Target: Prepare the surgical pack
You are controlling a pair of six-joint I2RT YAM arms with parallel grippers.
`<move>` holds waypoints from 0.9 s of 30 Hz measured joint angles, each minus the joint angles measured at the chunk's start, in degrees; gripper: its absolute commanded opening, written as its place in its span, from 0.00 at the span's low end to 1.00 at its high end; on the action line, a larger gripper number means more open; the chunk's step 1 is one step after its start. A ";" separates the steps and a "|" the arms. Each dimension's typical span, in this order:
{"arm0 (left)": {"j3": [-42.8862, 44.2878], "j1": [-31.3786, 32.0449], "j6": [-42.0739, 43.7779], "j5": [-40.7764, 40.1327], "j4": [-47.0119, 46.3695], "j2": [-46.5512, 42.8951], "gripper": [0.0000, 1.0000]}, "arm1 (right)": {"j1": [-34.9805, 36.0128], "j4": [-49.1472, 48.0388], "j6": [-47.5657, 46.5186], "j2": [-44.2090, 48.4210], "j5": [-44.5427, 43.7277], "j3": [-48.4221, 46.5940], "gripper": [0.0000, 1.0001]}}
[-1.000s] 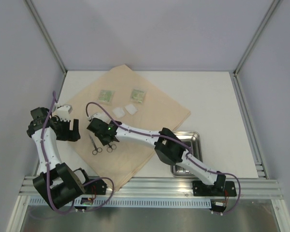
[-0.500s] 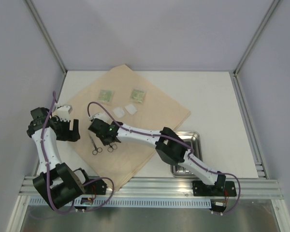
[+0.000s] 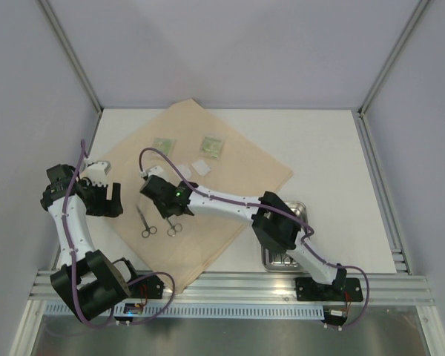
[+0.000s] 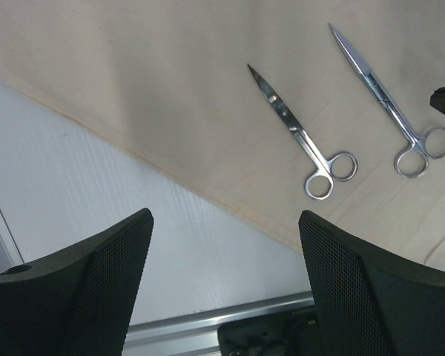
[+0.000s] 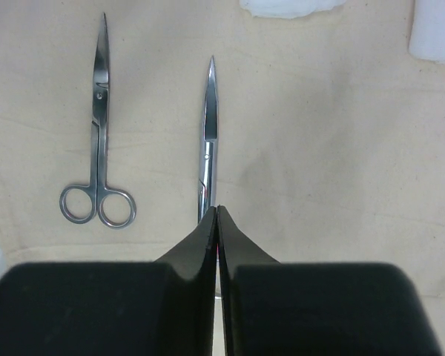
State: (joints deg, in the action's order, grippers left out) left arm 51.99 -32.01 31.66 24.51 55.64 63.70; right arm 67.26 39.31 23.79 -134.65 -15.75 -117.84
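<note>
The surgical pack's tan cloth (image 3: pixel 230 185) lies spread flat. On it are two green packets (image 3: pixel 163 145) (image 3: pixel 212 145), white pads (image 3: pixel 201 167) and two small metal scissors (image 3: pixel 144 222) (image 3: pixel 170 225). My right gripper (image 5: pixel 217 208) hovers shut and empty above the right scissors (image 5: pixel 208 133), whose handles its fingers hide; the other scissors (image 5: pixel 98 148) lie to the left. My left gripper (image 4: pixel 224 222) is open with nothing in it, over the cloth's left edge, with both scissors (image 4: pixel 304 137) (image 4: pixel 386 100) beyond it. The steel tray (image 3: pixel 297 210) sits right of the cloth, mostly hidden by my right arm.
Grey walls and metal posts enclose the white table (image 3: pixel 319 141). An aluminium rail (image 3: pixel 230 285) runs along the near edge by the arm bases. My right arm reaches across the cloth's near right corner and the tray.
My right gripper has shut with nothing in it and drawn back up from the scissors, which stay on the cloth. The left arm has not moved.
</note>
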 measured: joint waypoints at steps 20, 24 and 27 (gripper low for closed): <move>0.00 0.00 1.27 -1.11 0.28 -2.05 0.91 | -0.92 -2.95 -0.09 0.68 5.07 4.04 0.20; 0.00 0.00 1.27 -1.11 0.28 -2.05 0.91 | -0.90 -0.92 -0.81 -1.11 5.62 -0.70 0.24; 0.00 0.00 1.27 -1.09 0.28 -2.05 0.91 | -0.90 1.16 -1.25 -3.85 5.16 -5.51 0.24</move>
State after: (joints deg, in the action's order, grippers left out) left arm 51.99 -32.01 32.93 23.42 55.92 61.65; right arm 66.37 40.47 22.55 -138.50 -10.59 -123.35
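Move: The longer silver scissors lie about 5 cm below the right hand, their middle roughly 2 cm ahead and 2 cm left. At that same table level, the short scissors are some 9 cm left and 1 cm ahead of the hand; the nearest gauze is 13 cm ahead and 5 cm left. From the left hand, the longer scissors lie about 18 cm right, 5 cm ahead and 11 cm down. Right hand, empty, sinks 2 cm drifting right, then swings 3 cm left over the longer scissors, opening partway. ##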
